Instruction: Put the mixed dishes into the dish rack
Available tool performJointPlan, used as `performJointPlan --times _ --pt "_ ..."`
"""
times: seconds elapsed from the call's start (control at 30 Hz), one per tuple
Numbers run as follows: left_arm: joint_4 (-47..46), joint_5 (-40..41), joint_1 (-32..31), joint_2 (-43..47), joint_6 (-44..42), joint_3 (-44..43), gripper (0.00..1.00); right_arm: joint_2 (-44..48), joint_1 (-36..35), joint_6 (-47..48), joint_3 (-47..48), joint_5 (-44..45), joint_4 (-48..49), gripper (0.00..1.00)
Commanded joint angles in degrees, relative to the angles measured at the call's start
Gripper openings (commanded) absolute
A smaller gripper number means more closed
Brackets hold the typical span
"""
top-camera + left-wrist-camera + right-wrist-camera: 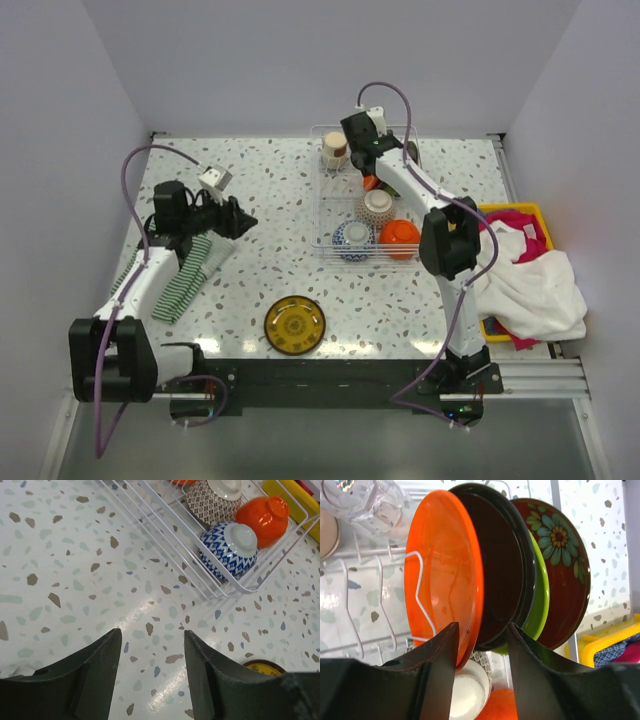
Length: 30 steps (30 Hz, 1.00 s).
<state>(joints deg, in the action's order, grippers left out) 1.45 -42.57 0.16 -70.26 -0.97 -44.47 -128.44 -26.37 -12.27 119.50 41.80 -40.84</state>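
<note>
The dish rack (322,215) stands at the back middle of the table. In it an orange plate (442,580), a black plate (500,570), a lime green plate (543,600) and a dark red flowered plate (565,565) stand on edge. My right gripper (482,630) is open just above them, its left finger beside the orange plate's rim. A blue-white bowl (229,547), an orange bowl (262,512) and a brown-patterned bowl (212,500) lie upside down in the rack. An amber-yellow black-patterned plate (294,325) lies flat on the table. My left gripper (152,640) hangs open over bare table.
A green-white striped cloth (190,270) lies under the left arm. A yellow bin (520,212) heaped with white and pink cloths sits at the right edge. A beige cup (334,148) and a glass cup (370,500) stand at the rack's far end.
</note>
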Motion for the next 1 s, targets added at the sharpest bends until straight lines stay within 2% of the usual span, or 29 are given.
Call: performJointPlan --times 0.0,0.1,0.2,0.33,0.5,0.6,0.73,0.97 --pt "4.7 -3.7 -1.9 -2.9 -8.4 1.2 0.58 8.5 0.3 -0.3 0.5 -3.5 -4.1 0.53" --pt "11.2 -6.5 -2.8 -6.3 -17.1 0.6 0.58 11.8 0.2 -1.2 2.4 -5.9 -8.6 0.58" --pt "16.7 -8.3 -4.5 -9.4 -25.2 0.3 0.59 16.2 0.0 -1.5 0.3 -6.4 -9.9 0.61" --pt "24.4 -8.4 -8.6 -13.2 -34.8 -1.3 0.59 23.1 0.0 -1.0 -11.3 -9.1 -7.8 0.64" --pt "28.5 -6.9 -13.5 -17.4 -39.5 -2.4 0.58 30.2 -0.1 -1.0 -22.4 -19.5 -6.5 0.64" --pt "28.5 -5.6 -14.1 -18.8 -40.6 -2.7 0.58 33.1 -0.1 0.4 -27.6 -24.6 -6.3 0.71" --pt "31.1 -5.8 -15.0 -21.0 -42.6 -4.0 0.57 36.0 0.0 0.4 -31.1 -26.3 -5.9 0.73" --pt "33.7 -5.4 -20.4 -24.7 -43.9 -5.5 0.56 39.9 0.0 0.1 -35.5 -26.5 -4.6 0.73"
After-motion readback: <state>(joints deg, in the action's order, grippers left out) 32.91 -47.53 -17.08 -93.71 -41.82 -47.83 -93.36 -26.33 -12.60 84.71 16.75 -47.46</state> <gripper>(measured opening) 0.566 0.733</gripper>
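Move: The yellow plate lies flat on the table some 21 cm back from the left hand, 13 cm to its right and 17 cm below. From that hand the striped cloth is about 8 cm back and 14 cm left. From the right hand the yellow plate is roughly 40 cm back, 26 cm left and 15 cm down; the orange plate stands just 3 cm ahead, 2 cm left; the orange bowl is some 18 cm back, 2 cm right. Bring the left gripper down about 15 cm and back towards the yellow plate, easing right, and swing it some 40 degrees clockwise with the fingers kept half open, stopping just short of the rim. Meanwhile open the right fingers wider to clear the orange plate; pull back about 17 cm over the bowls, arching up and down again while tipping the fingers downward. ##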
